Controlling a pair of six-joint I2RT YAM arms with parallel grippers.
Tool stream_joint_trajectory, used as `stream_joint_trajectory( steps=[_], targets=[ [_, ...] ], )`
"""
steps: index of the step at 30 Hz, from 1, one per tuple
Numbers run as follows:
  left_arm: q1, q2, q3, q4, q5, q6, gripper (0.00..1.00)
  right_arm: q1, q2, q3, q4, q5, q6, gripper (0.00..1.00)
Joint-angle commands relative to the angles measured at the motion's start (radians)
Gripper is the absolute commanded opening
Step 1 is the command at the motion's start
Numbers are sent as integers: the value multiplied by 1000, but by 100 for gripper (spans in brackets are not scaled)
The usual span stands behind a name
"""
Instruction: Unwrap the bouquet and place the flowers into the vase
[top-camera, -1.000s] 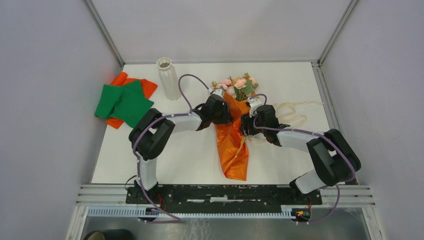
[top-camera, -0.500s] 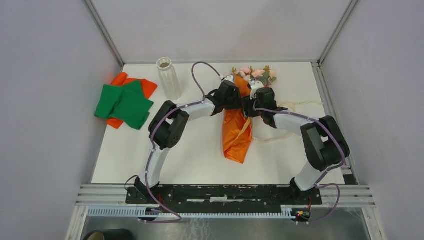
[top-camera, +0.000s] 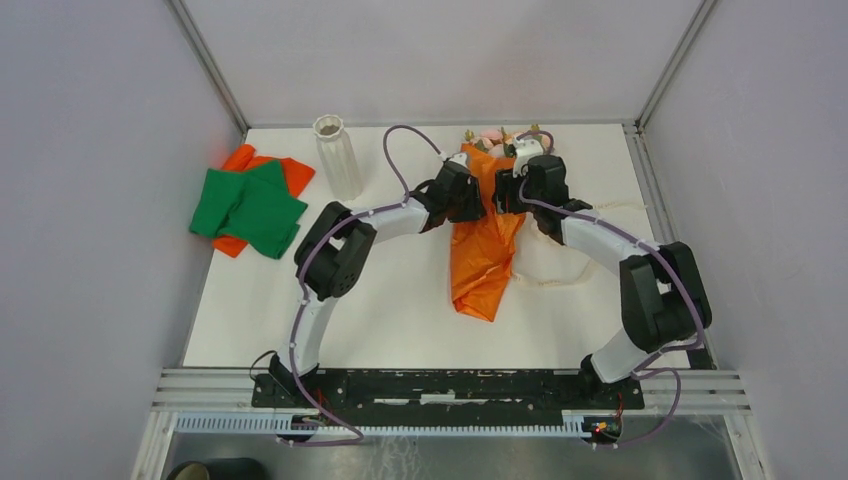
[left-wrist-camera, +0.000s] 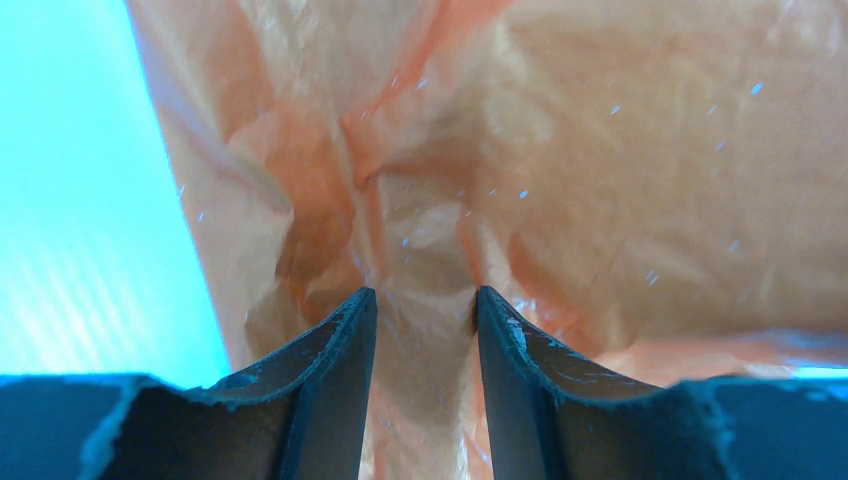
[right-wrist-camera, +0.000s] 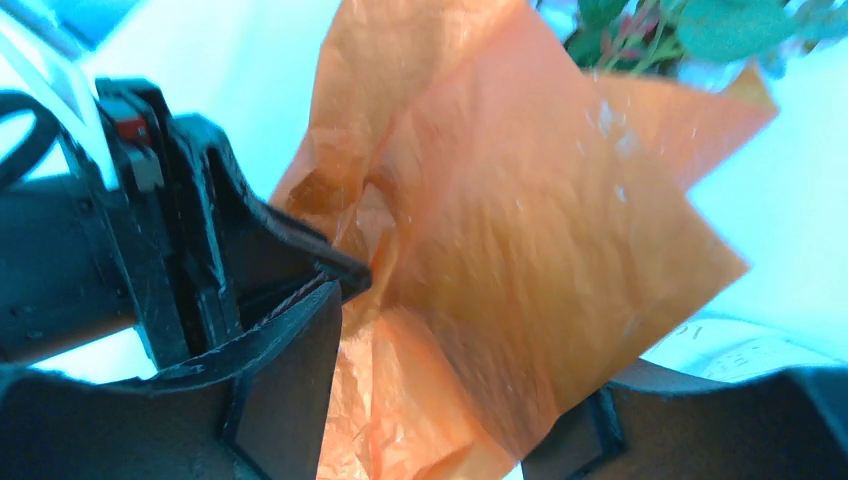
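Observation:
The bouquet (top-camera: 487, 235) is at the far middle of the table, its shiny orange paper trailing toward the near side. Of the flowers (top-camera: 497, 137), pink heads, green leaves (right-wrist-camera: 700, 25) and golden sprigs peek out at the far end. My left gripper (top-camera: 468, 195) (left-wrist-camera: 422, 295) is partly open around a crumpled fold of the orange paper (left-wrist-camera: 600, 150) on the bouquet's left. On the right side, my right gripper (top-camera: 512, 185) (right-wrist-camera: 465, 350) is open around the loose wrapping, and paper fills the space between its jaws. The whitish ribbed vase (top-camera: 337, 158) stands upright at the far left, apart from both grippers.
A green cloth (top-camera: 248, 208) lies over an orange cloth (top-camera: 240, 160) at the left edge of the table. A pale cord (top-camera: 548, 280) lies looped on the table right of the bouquet. The enclosure walls (top-camera: 420, 60) stand close behind the bouquet.
Both arms have moved the bouquet toward the far edge. The right gripper has since moved further away, and the orange paper has spread wider between the two grippers.

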Motion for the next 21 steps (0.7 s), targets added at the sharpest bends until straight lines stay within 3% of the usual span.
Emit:
stream_joint_trajectory(
  steps=[1,7,12,21],
  targets=[
    [-4,-202,-90,2,-9,33,49,0,-91,30,15,-32,-12,64],
    [-4,-494,-232,-28,-126,72,49,2,-91,52,17,-79,3,64],
    [-19,-690,-298,-72,-85,103,49,9,-83,58,54,-138,34,64],
    [-185,-844,-440,-48,-222,104,49,108,60,293,21,-256,56,64]
  ],
)
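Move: My left fingertips are down on the orange wrapper, whose middle is about 4 cm back and 1 cm to the right, barely below them; the flower heads lie some 17 cm ahead of that hand and 6 cm to its right. From my right hand, the wrapper's middle is about 4 cm back, 4 cm left and 8 cm below; the flowers are roughly 16 cm straight ahead, 6 cm lower, the loose ribbon about 10 cm right and 10 cm back, 9 cm down. I lift my left fingers off the wrapper and raise that hand about 24 cm, drawing it back some 12 cm and a little left, fingers tilting up roughly 20 degrees. My right hand, still half open with the wrapper's loose flap across its finger, lifts first, then sweeps left and further up, bringing the flap up and over to the left. ##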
